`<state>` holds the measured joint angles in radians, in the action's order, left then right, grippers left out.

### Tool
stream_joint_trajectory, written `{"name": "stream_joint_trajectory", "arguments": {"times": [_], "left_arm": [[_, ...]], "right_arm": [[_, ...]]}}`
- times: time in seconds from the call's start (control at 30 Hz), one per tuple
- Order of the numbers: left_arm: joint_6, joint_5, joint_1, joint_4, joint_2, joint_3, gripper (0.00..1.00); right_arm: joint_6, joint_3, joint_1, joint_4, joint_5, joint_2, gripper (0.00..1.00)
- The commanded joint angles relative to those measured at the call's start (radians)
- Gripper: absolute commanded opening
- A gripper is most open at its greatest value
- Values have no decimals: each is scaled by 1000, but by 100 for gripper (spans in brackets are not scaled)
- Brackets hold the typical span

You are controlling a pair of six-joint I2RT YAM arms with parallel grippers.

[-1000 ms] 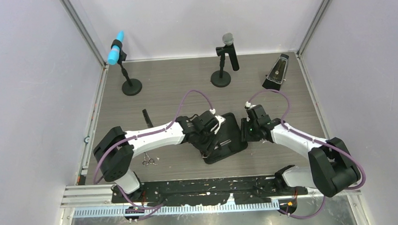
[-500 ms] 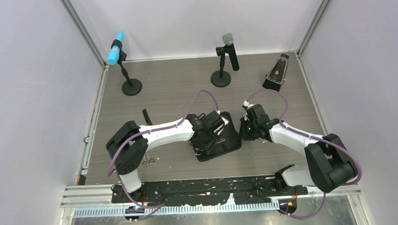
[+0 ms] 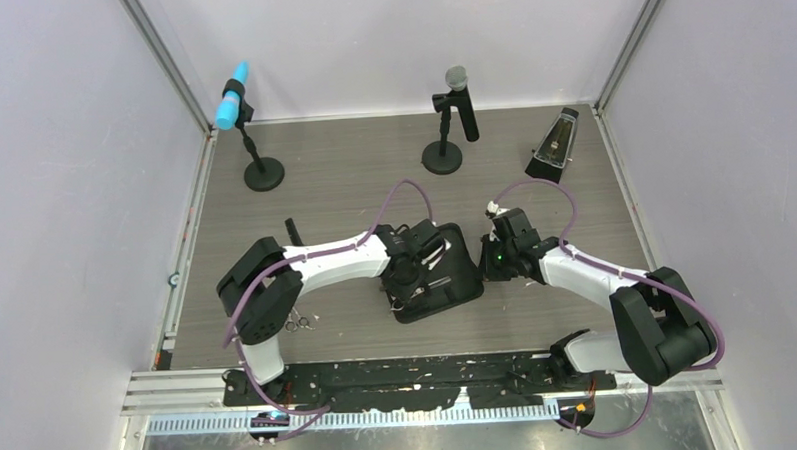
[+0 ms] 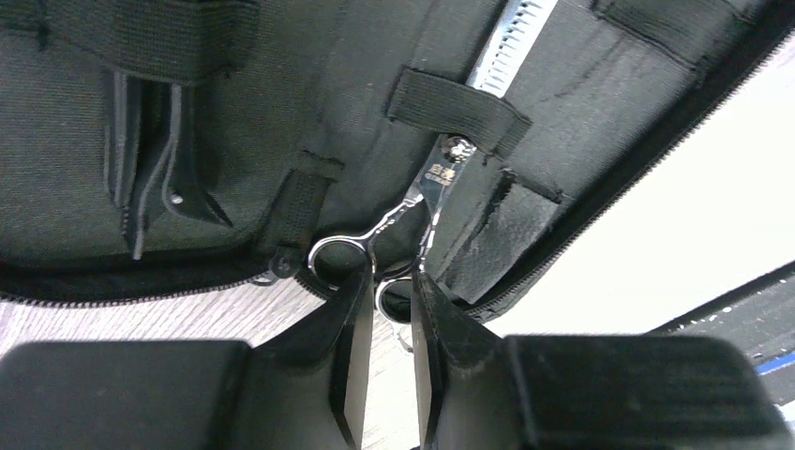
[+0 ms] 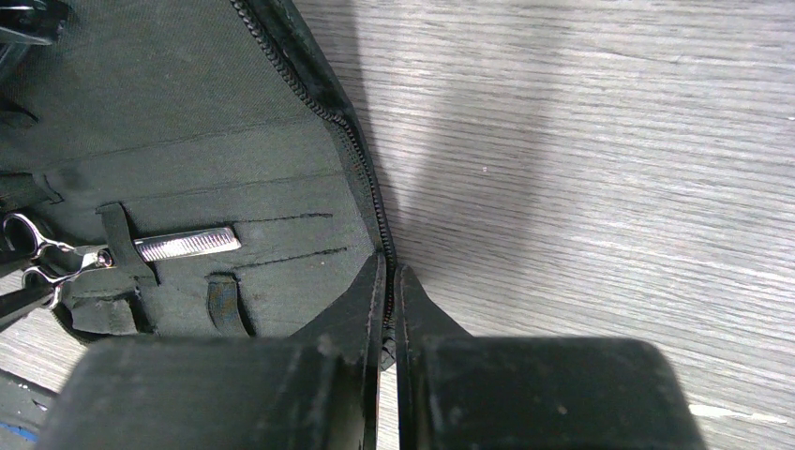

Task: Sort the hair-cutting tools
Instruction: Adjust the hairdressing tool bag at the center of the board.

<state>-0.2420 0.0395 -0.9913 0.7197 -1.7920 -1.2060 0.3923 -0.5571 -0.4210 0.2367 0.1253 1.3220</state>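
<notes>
The black zip case lies open mid-table. Inside it, one pair of silver scissors sits under an elastic strap, its toothed blade pointing away. My left gripper is at the case's near edge, and its jaws are partly open around the scissors' lower finger ring. Two thin black hair clips are tucked in a pocket to the left. My right gripper is shut on the case's zipper edge at its right side. A second pair of scissors lies on the table, and a thin black comb lies farther back.
Two microphones on round bases stand at the back, a blue-tipped one on the left and another in the middle. A dark metronome is at the back right. White walls enclose the table on three sides.
Both arms drew the case slightly left. The right gripper closed on the case's zipper edge. The left gripper's jaws narrowed onto the scissors' finger ring.
</notes>
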Motion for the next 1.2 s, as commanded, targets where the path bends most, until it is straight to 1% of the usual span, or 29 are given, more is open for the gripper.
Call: {"name": "stream_joint_trajectory", "arguments": {"times": [0.0,0.37,0.47,0.57,0.63,0.7,0.9,1.17], "left_arm": [[12,-69,-8,2,3,-38,23],[16,-75,-10,32,-69,-85,23],[19,-71,-10,53,-97,-108,12],[18,-66,-10,62,-109,-119,11],[22,-63,-10,63,-113,-123,6],[30,-71,-10,63,-119,-130,0],[74,-132,-19,15,-118,-184,0],[196,-166,-24,5,-170,-304,0]], "right_arm": [[1,34,-4,18,13,31,5],[-2,36,-4,16,18,30,5],[-3,37,-4,15,23,29,5],[-6,38,-3,14,30,26,5],[-6,39,-4,9,35,27,5],[-7,38,-4,7,41,32,5],[-15,36,-5,2,66,43,5],[-34,38,-8,-13,107,50,5]]}}
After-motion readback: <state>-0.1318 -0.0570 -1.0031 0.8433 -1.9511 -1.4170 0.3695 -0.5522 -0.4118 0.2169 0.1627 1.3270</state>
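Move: The thinning scissors lie in the tool bag under an elastic loop, their middle about 4 cm to the left hand's right, 1 cm ahead and 2 cm below; their finger rings are right by its part-open fingertips. The bag's middle is some 6 cm right and 4 cm ahead, and a hair clip sits 6 cm ahead and 1 cm left. From the right hand, already pinching the bag's right edge, the scissors' middle lies roughly 11 cm left and 3 cm back. The left hand slides to its right from the finger rings up the handle towards the pivot, easing about 1 cm down, and its fingers go from about a quarter open to shut, pinching a handle shank just short of the pivot. Gripping it, it carries on right and rises a little, some 3 cm to the right in all, the wrist turning about 10 degrees clockwise while the right hand keeps its pinch on the bag's edge, all but still. ##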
